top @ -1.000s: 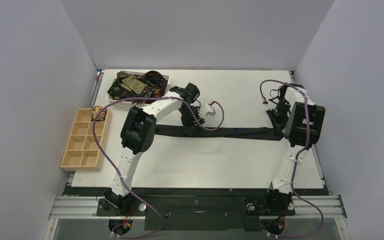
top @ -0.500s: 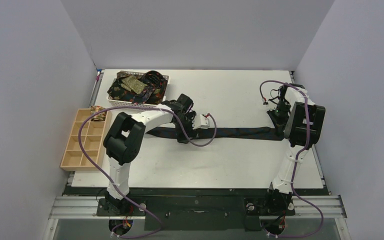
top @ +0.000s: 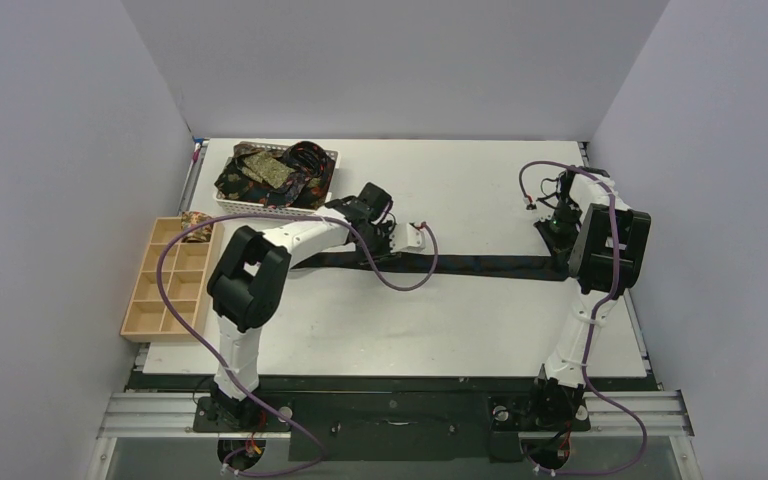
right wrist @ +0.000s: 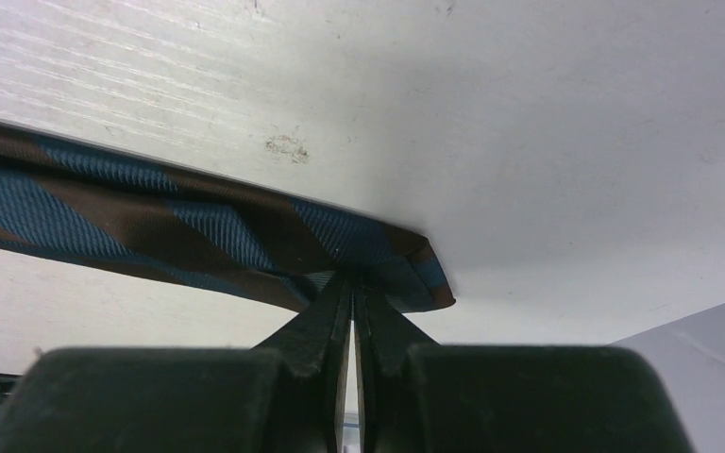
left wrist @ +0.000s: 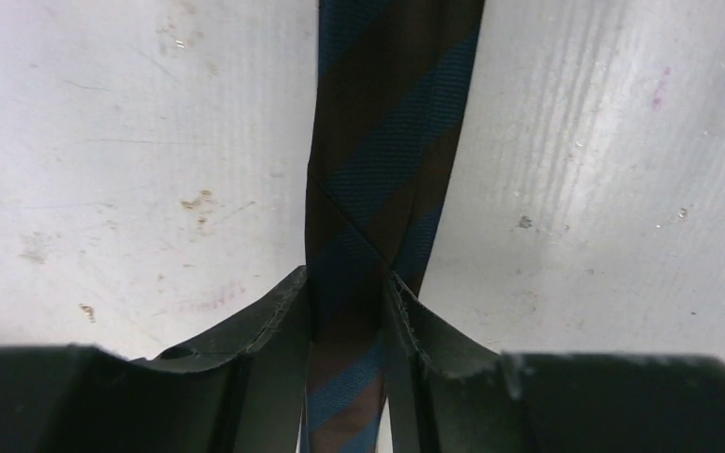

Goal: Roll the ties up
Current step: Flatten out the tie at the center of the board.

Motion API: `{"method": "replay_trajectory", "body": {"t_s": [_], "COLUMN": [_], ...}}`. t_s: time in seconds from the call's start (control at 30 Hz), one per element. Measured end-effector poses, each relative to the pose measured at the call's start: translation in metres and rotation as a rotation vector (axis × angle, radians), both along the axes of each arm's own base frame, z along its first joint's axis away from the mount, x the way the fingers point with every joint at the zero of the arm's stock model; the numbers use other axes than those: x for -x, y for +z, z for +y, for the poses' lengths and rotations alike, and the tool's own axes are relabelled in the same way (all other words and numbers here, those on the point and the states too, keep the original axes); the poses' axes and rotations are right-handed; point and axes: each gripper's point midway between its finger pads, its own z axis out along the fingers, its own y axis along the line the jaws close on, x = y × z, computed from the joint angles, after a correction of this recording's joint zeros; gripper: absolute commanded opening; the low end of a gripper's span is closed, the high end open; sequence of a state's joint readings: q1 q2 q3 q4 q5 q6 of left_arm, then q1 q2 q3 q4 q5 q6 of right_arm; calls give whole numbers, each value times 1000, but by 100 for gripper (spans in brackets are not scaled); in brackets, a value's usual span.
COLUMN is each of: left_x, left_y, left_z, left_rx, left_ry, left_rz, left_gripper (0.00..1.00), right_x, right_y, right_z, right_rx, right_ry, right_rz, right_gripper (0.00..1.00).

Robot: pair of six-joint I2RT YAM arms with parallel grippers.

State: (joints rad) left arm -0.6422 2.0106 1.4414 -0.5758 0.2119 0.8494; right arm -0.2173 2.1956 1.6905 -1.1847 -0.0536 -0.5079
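Observation:
A dark tie (top: 480,264) with brown and blue stripes lies stretched left to right across the white table. My left gripper (top: 390,252) stands over its middle part. In the left wrist view the tie (left wrist: 387,142) runs between the fingers of the left gripper (left wrist: 347,293), which press on both of its edges. My right gripper (top: 560,262) holds the tie's right end. In the right wrist view the right gripper (right wrist: 352,283) is shut, pinching the edge of the tie (right wrist: 151,226) near its folded tip. More ties (top: 275,170) lie piled in the basket.
A white lattice basket (top: 250,204) stands at the back left. A pale wooden compartment tray (top: 165,295) sits at the left edge, with a small patterned roll (top: 195,225) in its far compartment. Grey walls close in both sides.
The left arm's elbow swung left and lower. Its gripper slid a little leftward along the tie, then back right. The right gripper stayed shut on the tie's end.

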Motion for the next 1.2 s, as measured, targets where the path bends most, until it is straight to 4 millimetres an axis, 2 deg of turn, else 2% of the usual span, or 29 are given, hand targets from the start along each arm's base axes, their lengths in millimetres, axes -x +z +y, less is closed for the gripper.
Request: {"method": "replay_trajectory", "body": {"t_s": [0.1,0.13,0.23,0.33,0.47,0.57,0.67,0.77,0.83,0.9,0.97,1.03,1.1,1.13,1.2], "left_x": [-10,-12,-17,-8,-2,-4,-14,-23,-29,-35,-36,-32,-25,-23,-24], "left_y": [9,11,11,6,5,12,33,68,93,118,138,152,162,167,178], "left_z": [-4,-4,-5,0,1,2,12,22,26,30,37,46,57,64,79], "left_rx": [16,18,21,8,26,76,151,245,312,387,467,542,614,649,715], "left_ry": [5,6,3,-4,16,79,196,317,388,463,545,618,689,727,800], "left_rz": [-20,-22,-16,32,80,101,77,36,12,-9,-18,-7,29,46,81], "left_gripper": [49,59,73,84,91,96,97,97,96,97,97,96,96,96,96], "right_x": [-1,-1,-2,-7,-22,-39,-61,-84,-102,-110,-113,-112,-105,-100,-97], "right_y": [0,0,0,2,8,13,18,23,27,32,40,50,69,83,114], "right_z": [-1,-2,-3,-5,-11,-18,-26,-35,-40,-43,-39,-29,-14,-2,34], "right_rx": [6,7,12,18,36,61,86,115,133,138,111,62,15,-1,-26], "right_ry": [5,5,6,6,3,4,4,13,29,51,88,131,177,203,289], "right_rz": [0,-1,-1,-12,-51,-87,-137,-182,-225,-253,-276,-300,-329,-347,-404], "right_gripper": [2,2,2,2,2,2,2,4,13,29,55,61,62,62,62]}}
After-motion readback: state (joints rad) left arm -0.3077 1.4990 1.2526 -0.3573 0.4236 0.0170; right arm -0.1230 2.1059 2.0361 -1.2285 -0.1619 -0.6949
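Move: The dark tie runs beneath the left gripper, between its barely parted fingertips and some 2 cm below the hand point. The tie's right end lies about 37 cm to the right and 1 cm back, its left end some 20 cm to the left and level. The tie basket's middle is roughly 17 cm ahead and 22 cm left. From the right hand, the tie's right end is 3 cm right, level ahead, 1 cm down. Let go of the tie with the left gripper: nudge forward a little and back while spreading the fingers wide, then raise it about 18 cm, bearing left and turning counter-clockwise. Slide the still-shut right fingertips off the tie's end, forward about 11 cm and low, then lift, swing left and part them. ##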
